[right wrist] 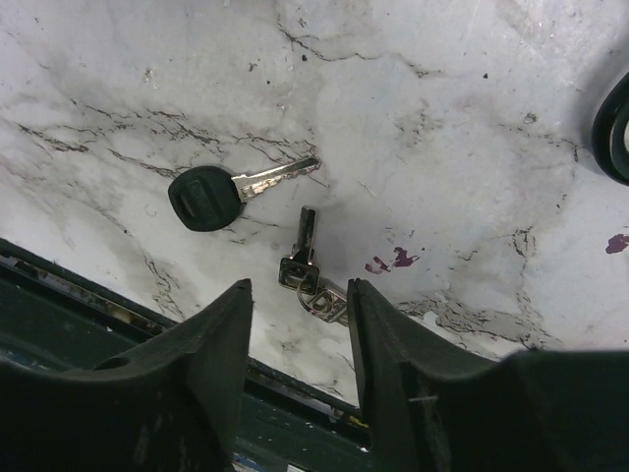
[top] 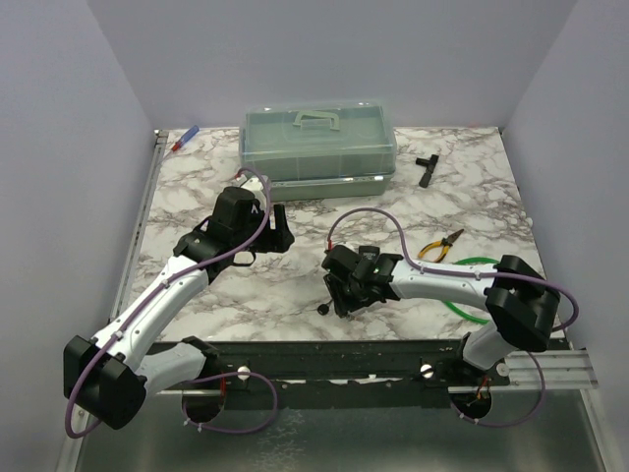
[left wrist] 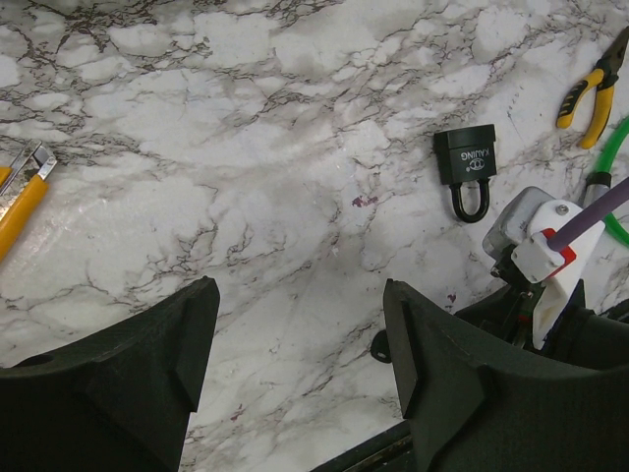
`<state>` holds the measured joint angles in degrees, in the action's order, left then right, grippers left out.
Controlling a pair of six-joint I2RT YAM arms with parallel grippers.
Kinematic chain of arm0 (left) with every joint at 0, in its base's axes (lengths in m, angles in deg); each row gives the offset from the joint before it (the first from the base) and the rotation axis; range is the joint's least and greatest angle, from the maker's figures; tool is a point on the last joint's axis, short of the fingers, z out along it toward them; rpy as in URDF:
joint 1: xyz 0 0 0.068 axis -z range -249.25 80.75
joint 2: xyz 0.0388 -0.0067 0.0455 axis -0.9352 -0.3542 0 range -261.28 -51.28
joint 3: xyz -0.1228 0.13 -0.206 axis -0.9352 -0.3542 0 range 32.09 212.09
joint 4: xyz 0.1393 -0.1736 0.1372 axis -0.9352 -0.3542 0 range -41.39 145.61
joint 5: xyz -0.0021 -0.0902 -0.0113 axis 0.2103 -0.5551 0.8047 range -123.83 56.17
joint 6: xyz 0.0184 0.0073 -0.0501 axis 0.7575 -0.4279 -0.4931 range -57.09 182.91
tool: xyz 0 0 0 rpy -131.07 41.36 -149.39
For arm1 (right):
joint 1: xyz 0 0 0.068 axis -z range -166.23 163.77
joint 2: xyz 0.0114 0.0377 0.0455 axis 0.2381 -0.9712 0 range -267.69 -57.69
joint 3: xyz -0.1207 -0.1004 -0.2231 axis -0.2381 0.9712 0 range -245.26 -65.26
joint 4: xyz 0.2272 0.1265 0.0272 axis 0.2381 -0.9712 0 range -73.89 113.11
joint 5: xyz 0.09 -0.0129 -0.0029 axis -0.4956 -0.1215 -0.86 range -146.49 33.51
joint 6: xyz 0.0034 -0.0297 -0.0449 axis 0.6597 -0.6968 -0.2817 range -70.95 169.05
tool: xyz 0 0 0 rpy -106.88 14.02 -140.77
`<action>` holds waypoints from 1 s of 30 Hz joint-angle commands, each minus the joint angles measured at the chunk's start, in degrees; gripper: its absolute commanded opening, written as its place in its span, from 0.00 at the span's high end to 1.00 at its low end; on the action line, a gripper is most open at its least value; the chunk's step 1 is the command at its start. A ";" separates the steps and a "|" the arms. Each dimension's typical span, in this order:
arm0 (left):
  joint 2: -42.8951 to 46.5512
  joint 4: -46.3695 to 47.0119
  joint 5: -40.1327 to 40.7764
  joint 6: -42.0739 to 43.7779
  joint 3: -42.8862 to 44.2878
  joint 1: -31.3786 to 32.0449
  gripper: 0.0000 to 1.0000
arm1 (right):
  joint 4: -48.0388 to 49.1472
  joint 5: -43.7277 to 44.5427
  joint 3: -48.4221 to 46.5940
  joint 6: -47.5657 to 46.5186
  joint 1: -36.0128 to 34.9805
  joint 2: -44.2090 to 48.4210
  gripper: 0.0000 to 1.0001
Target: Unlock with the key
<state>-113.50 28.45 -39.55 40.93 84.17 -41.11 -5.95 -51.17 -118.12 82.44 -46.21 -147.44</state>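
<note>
The key [right wrist: 206, 198], with a round black head and a short silver blade, lies flat on the marble just left of and beyond my right gripper [right wrist: 298, 295]. In the top view the key [top: 322, 309] sits near the table's front edge, just left of the right gripper [top: 339, 293]. That gripper is open with a narrow gap. A small silver key pair on a ring [right wrist: 310, 278] lies at its fingertips, ungripped. The black padlock [left wrist: 466, 165] lies flat, shackle toward the camera. My left gripper [left wrist: 300, 295] hovers wide open and empty.
A translucent lidded box [top: 317, 140] stands at the back. A black T-shaped tool [top: 426, 167] lies at the back right. Yellow-handled pliers [top: 440, 246] and a green loop [top: 470, 264] are by the right arm. A yellow utility knife [left wrist: 25, 192] lies at the left.
</note>
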 commanded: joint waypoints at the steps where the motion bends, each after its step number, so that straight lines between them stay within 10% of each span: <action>1: 1.04 -0.70 1.32 0.62 0.68 -0.01 0.27 | -0.82 0.74 -0.67 -0.56 -0.73 -1.95 0.54; 21: 0.63 -0.79 1.75 0.68 0.80 0.01 0.27 | 5.43 -0.01 5.94 0.18 -0.92 -3.70 0.98; 30: 0.86 -0.75 1.38 0.63 0.66 -0.02 0.27 | 11.04 1.10 10.18 1.53 -0.95 3.12 1.00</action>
<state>-113.50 28.38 -38.94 40.93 84.17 -41.11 4.02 -51.54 -111.36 83.12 -46.69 -146.55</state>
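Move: The small silver keys on their ring lie almost straight below the open right fingers, about 2 cm down and centred fore-and-aft and sideways. The black-headed key lies roughly 2 cm ahead and 3 cm to the left of them, and the padlock some 11 cm ahead and 6 cm to the right of this hand. From the left hand, the silver keys are about 11 cm back, 12 cm to the right and 17 cm below. Lower the half-open right gripper about 2 cm, nearly straight down, onto the bow of the silver key whose blade points forward. Once down near the marble, shut the fingers completely on that bow, easing the tips about 1 cm to the left as they close, and pinch the key there without lifting away. ##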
